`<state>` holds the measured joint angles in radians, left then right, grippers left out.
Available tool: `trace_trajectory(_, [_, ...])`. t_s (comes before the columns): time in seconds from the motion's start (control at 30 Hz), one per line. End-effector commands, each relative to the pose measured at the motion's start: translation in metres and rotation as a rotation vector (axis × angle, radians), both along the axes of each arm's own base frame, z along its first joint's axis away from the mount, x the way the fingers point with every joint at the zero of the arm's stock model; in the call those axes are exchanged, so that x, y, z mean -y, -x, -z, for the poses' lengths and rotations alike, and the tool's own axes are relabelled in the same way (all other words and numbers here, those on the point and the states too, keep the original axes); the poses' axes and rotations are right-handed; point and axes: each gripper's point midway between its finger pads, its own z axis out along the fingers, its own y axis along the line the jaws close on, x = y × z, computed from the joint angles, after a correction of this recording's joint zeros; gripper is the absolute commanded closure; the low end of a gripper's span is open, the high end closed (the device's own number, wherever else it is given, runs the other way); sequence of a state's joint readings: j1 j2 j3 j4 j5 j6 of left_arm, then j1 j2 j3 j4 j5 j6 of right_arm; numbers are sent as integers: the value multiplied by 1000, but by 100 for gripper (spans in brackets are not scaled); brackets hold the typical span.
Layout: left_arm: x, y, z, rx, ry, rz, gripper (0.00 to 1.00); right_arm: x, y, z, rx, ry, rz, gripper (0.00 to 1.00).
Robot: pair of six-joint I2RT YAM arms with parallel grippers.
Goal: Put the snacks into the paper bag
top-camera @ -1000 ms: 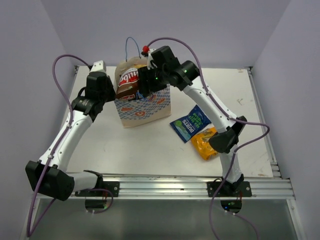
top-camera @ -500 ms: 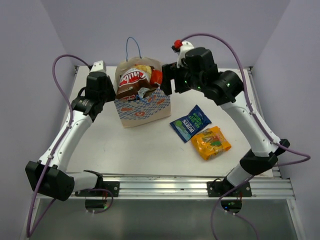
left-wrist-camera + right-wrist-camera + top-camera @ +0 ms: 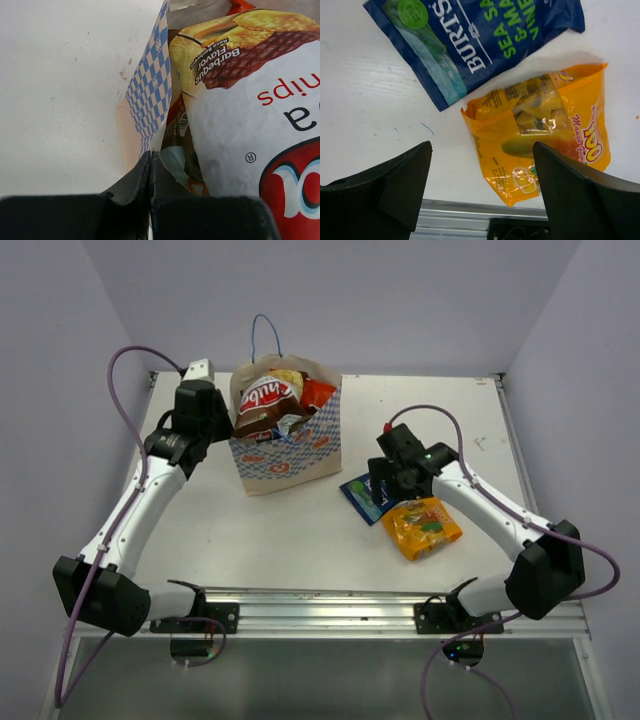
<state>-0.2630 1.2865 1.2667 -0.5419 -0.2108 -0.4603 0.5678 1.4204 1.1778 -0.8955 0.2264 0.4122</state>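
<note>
The paper bag (image 3: 290, 455) stands upright at the back of the table. In it are the brown-and-maroon Chulo bag (image 3: 266, 397), the red chip bag (image 3: 318, 392) and the brown-and-light-blue bag (image 3: 287, 424). My left gripper (image 3: 226, 426) is shut on the bag's left rim; the left wrist view shows the jaws (image 3: 150, 156) pinching the checkered wall (image 3: 150, 95) beside the Chulo bag (image 3: 250, 110). My right gripper (image 3: 388, 490) is open and empty, hovering above the dark blue packet (image 3: 475, 45) and the orange packet (image 3: 545, 135), which lie flat side by side on the table.
A metal rail (image 3: 330, 612) runs along the table's near edge, just below the orange packet (image 3: 422, 527); it also shows in the right wrist view (image 3: 445, 210). Purple walls close in the back and sides. The bag's blue cord handle (image 3: 265, 330) sticks up.
My right gripper left the bag's mouth, with the red chip bag now inside, and swung down and right to hover above the two small packets. The left arm held still.
</note>
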Motion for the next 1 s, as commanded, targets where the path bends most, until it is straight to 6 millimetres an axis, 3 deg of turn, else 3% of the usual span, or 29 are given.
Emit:
trace_trajectory(0.0, [5, -5, -11, 22, 16, 23, 100, 8, 12, 11, 1, -4, 50, 13])
trace_trajectory(0.13, [7, -4, -7, 11, 21, 33, 100, 23, 35, 43, -63, 36, 84, 14])
trace_trajectory(0.4, [7, -2, -9, 8, 16, 43, 100, 41, 51, 92, -142, 137, 109, 18])
trace_trajectory(0.47, [6, -2, -10, 11, 10, 41, 100, 46, 56, 102, -166, 161, 125, 31])
trace_trajectory(0.53, [5, 0, -11, 10, 6, 42, 100, 46, 56, 106, -177, 177, 133, 54])
trace_trajectory(0.57, [5, 0, -11, 10, 5, 43, 100, 46, 55, 104, -172, 180, 137, 85])
trace_trajectory(0.63, [5, 0, -11, 12, 3, 45, 100, 47, 53, 96, -150, 189, 145, 100])
trace_trajectory(0.8, [6, 1, -9, 10, 5, 51, 100, 40, 43, 50, -70, 135, 120, 100])
trace_trajectory(0.83, [7, 0, -8, 9, 6, 56, 100, 31, 28, 17, 12, 84, 103, 100])
trace_trajectory(0.9, [9, 0, -7, 10, 14, 68, 100, 24, 14, -24, 94, 44, 74, 100])
trace_trajectory(0.93, [11, -1, -6, 13, 17, 73, 100, 11, -7, -71, 200, -6, 40, 100])
trace_trajectory(0.97, [12, 0, -6, 12, 19, 81, 100, 5, -18, -93, 243, -27, 22, 100])
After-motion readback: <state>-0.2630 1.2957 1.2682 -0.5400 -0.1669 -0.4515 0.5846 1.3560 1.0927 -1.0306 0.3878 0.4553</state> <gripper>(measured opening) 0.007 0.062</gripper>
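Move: The orange snack lies about 7 cm back and 6 cm to the right of the open right hand, some 10 cm below it. The blue snack is roughly 2 cm ahead and 3 cm left, also about 10 cm down; the paper bag stands some 9 cm ahead and 22 cm left, its middle about level with the hand. From the left hand, the orange snack is about 18 cm back, 39 cm right and 23 cm down. Down, back and to the right, the right hand swoops about 8 cm lower onto the orange snack, its left side dipping some 15 degrees. The wide-open fingers shut and pinch up a gathered fold of the wrapper; the hand then rises about 7 cm, easing a little forward and left at the end. ##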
